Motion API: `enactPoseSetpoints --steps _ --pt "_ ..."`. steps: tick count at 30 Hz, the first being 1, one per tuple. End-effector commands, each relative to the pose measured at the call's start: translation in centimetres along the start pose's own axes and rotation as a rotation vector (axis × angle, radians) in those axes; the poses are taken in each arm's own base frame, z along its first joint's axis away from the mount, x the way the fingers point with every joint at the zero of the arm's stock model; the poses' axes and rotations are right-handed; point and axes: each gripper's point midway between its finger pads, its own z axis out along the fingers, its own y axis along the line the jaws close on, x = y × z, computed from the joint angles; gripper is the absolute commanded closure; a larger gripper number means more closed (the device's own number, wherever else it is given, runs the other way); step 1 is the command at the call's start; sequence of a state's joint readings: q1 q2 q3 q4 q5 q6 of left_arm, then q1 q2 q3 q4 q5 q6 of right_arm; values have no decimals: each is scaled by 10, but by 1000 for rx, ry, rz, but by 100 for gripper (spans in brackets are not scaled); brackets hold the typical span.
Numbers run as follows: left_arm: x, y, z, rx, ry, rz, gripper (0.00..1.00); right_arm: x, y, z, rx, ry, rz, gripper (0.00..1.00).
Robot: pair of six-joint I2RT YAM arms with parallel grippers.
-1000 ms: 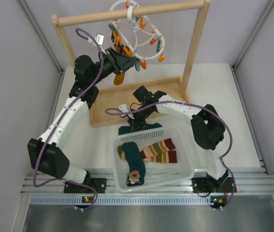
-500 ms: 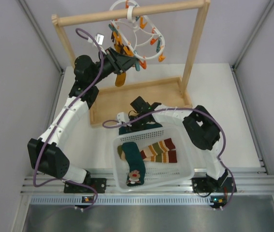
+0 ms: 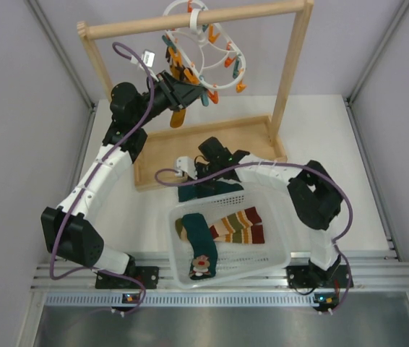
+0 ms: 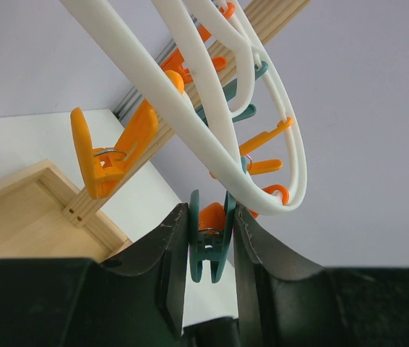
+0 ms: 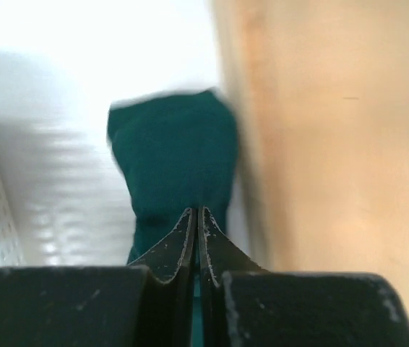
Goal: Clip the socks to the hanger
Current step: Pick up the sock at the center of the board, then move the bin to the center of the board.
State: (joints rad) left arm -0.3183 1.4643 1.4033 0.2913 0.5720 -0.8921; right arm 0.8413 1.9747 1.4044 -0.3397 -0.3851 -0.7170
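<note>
The white hanger (image 3: 203, 42) hangs by its hook from the wooden rail, its orange and teal clips dangling. My left gripper (image 3: 199, 94) is raised to its lower rim. In the left wrist view that gripper (image 4: 210, 217) is shut on one teal clip (image 4: 210, 249) under the white ring (image 4: 190, 123). My right gripper (image 3: 203, 176) sits just beyond the basket's far rim, shut on a dark teal sock (image 3: 194, 193). The right wrist view shows its fingers (image 5: 197, 213) pressed together with the sock (image 5: 172, 144) pinched between them. Another teal sock (image 3: 199, 242) and the striped socks (image 3: 239, 225) lie in the basket.
The white basket (image 3: 280, 254) stands at the near middle of the table. A wooden rail frame (image 3: 291, 65) rises behind it from a flat wooden base (image 3: 226, 139). That base (image 5: 334, 144) is close behind my right gripper.
My right gripper has shut on the teal sock at the basket's far rim and shifted slightly away from the basket. The left gripper has stayed on the clip.
</note>
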Motion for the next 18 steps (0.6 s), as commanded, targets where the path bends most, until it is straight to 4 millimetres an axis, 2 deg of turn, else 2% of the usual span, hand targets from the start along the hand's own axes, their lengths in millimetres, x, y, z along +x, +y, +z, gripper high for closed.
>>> enactPoseSetpoints --steps 1,2,3,4,6,7,9,10,12,14,17,18 --pt "-24 -6 -5 0 -86 24 82 -91 -50 -105 167 -246 3 100" --pt "-23 -6 -5 1 -83 24 82 -98 -50 -118 179 -265 2 100" --pt "-22 -5 -5 0 -82 21 82 -100 -41 -128 153 -267 0 100" --pt "-23 -6 -5 1 -85 20 82 -111 -37 -152 168 -299 -21 100" --pt "-23 -6 -5 4 -83 12 82 -111 -18 -168 133 -301 -30 100" --pt "-22 -5 -4 3 -82 6 82 -117 -10 -185 137 -321 -45 100" --pt "-22 -4 -3 4 -82 -6 82 -119 4 -195 107 -326 -44 100" --pt "-23 -5 -3 7 -85 -7 82 -117 17 -202 78 -319 -42 100" --pt "-22 -4 -2 6 -84 -12 82 -118 36 -206 19 -331 -49 100" --pt "-22 -5 -2 8 -84 -10 82 -112 63 -208 -62 -308 -71 100" --pt "-22 -5 -3 6 -84 -9 82 -94 89 -189 -135 -249 -73 100" --pt "-21 -5 -4 6 -84 -11 82 -79 96 -177 -152 -212 -56 100"
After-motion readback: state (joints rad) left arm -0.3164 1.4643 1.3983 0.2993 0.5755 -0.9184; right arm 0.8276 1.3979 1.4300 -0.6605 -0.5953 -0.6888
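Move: Already pinching the green sock just above the board, the right hand has the teal clip about 10 cm ahead, 1 cm left and 38 cm above; an orange clip sits 2 cm to the right of the teal one. The wooden tray's middle is roughly 14 cm ahead of this hand, 5 cm below; the tub's middle is some 16 cm back and 8 cm right, 3 cm below. The left hand has that teal clip between its fingertips. Lifting fast with the green sock still pinched in shut fingers, the right hand climbs about 24 cm, easing slightly forward at first, then draws back and to the right over the tub, sinking a little at the end and finishing some 9 cm back. Its leftward-pointing fingers swing up roughly 20 degrees towards level, while the left hand stays put, keeping its hold on the teal clip. ##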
